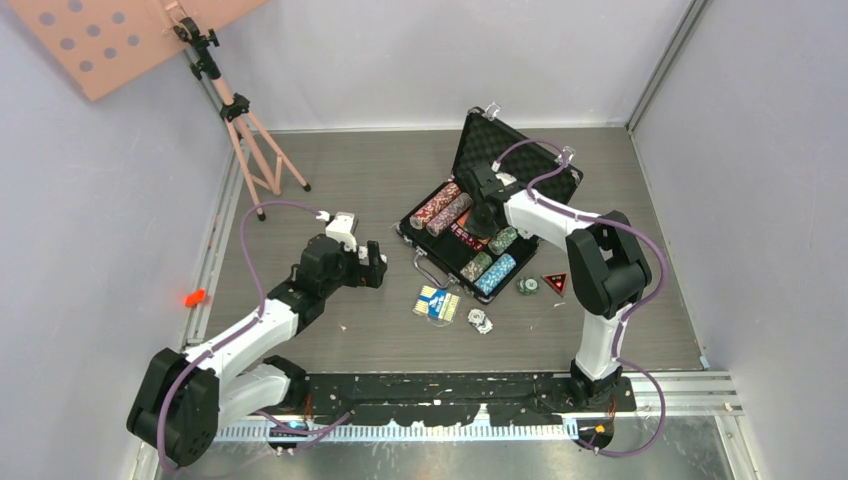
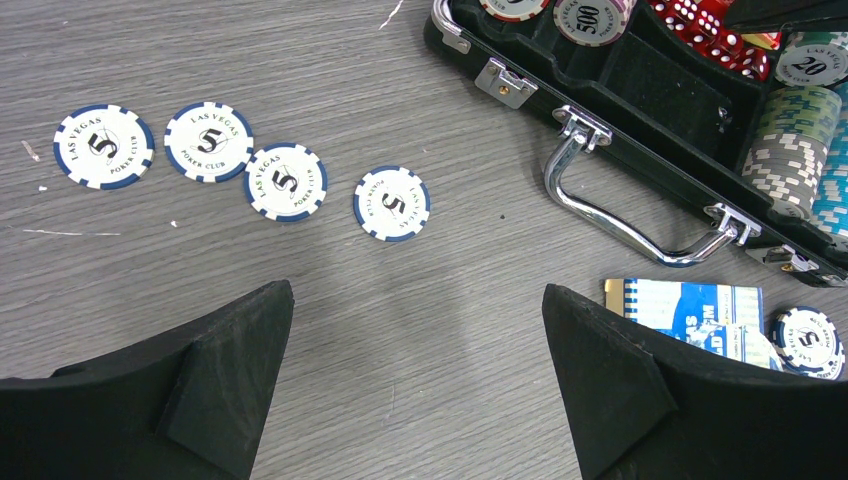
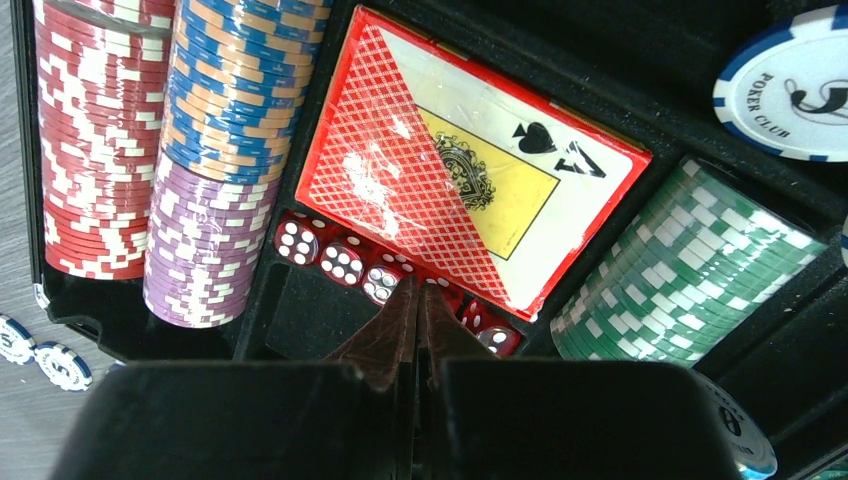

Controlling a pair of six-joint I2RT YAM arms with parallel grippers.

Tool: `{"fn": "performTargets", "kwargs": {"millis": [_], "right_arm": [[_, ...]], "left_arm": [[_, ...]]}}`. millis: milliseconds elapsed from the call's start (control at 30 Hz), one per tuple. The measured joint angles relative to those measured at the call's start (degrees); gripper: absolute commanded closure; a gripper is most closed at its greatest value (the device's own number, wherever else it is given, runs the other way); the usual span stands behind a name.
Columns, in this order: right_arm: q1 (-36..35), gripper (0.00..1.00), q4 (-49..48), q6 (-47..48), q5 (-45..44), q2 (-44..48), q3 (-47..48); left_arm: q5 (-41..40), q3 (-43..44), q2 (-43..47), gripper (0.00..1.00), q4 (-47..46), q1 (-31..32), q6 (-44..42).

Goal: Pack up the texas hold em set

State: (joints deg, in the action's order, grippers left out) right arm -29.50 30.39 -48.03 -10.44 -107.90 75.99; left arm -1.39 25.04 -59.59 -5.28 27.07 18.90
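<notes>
The black briefcase (image 1: 520,150) lies open at the back of the table, with rows of poker chips (image 3: 215,150) in its foam slots. Inside it, a red card deck (image 3: 470,190) lies beside a row of tiny red dice (image 3: 343,262). My right gripper (image 3: 418,285) is shut, its tips down at the dice row, and nothing shows between them. My left gripper (image 2: 418,300) hangs wide open over bare table, left of the case handle (image 2: 620,220). Several loose white-and-blue chips (image 2: 283,181) lie beyond it. A blue card deck (image 2: 690,315) lies to its right.
A pink tripod (image 1: 250,140) stands at the back left under a pegboard. A red triangular marker (image 1: 555,283) and loose chips (image 1: 480,320) lie in front of the case. A small orange object (image 1: 194,297) sits at the left edge. Walls close in on three sides.
</notes>
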Motion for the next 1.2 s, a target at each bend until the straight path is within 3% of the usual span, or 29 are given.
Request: {"fn": "performTargets", "kwargs": {"millis": [467,733,833,967,1033,1133,1200], "right_arm": [[0.11,0.97,-0.17,-0.11,-0.04,-0.11,-0.02],[0.57,0.88,0.39,0.92,-0.79,0.57,0.00],[0.76,0.81,1.22,2.14,-2.01,2.36,0.00],[0.85,0.62,0.87,4.55,-4.94,7.41,-0.37],[0.90,0.50,0.35,6.14,-6.75,10.36,-1.11],[1.07,0.24,-0.35,9.25,-11.32,13.73,-2.10],[1.07,0.19,-0.66,10.36,-14.86,14.19,-2.45]], "left_arm": [[0.00,0.00,0.00,0.00,0.00,0.00,0.00],[0.02,0.00,0.00,0.00,0.00,0.00,-0.02],[0.02,0.00,0.00,0.00,0.00,0.00,-0.02],[0.02,0.00,0.00,0.00,0.00,0.00,0.00],[0.02,0.00,0.00,0.00,0.00,0.00,0.00],[0.04,0.00,0.00,0.00,0.00,0.00,0.00],[0.04,0.00,0.00,0.00,0.00,0.00,0.00]]}}
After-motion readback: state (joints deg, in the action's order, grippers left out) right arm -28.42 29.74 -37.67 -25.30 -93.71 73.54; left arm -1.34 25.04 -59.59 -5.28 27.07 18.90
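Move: The right hand's shut fingertips are down at the row of red dice in the case, its middle roughly 1 cm below the hand point. The card pack lies about 4 cm ahead and 2 cm right, the green chip roll some 8 cm right and level, the purple-blue chip roll 5 cm left and 4 cm ahead, all about 1 cm below. From the left hand the dice are about 8 cm ahead, 23 cm right and 4 cm below. The right fingertips, still shut, at first keep resting on the dice almost motionless. Then they come free and the hand climbs away from the row, gathering speed, about 9 cm up and some 5 cm to the right, its fingers opening to roughly two-thirds while the wrist tips up some 15 degrees. ##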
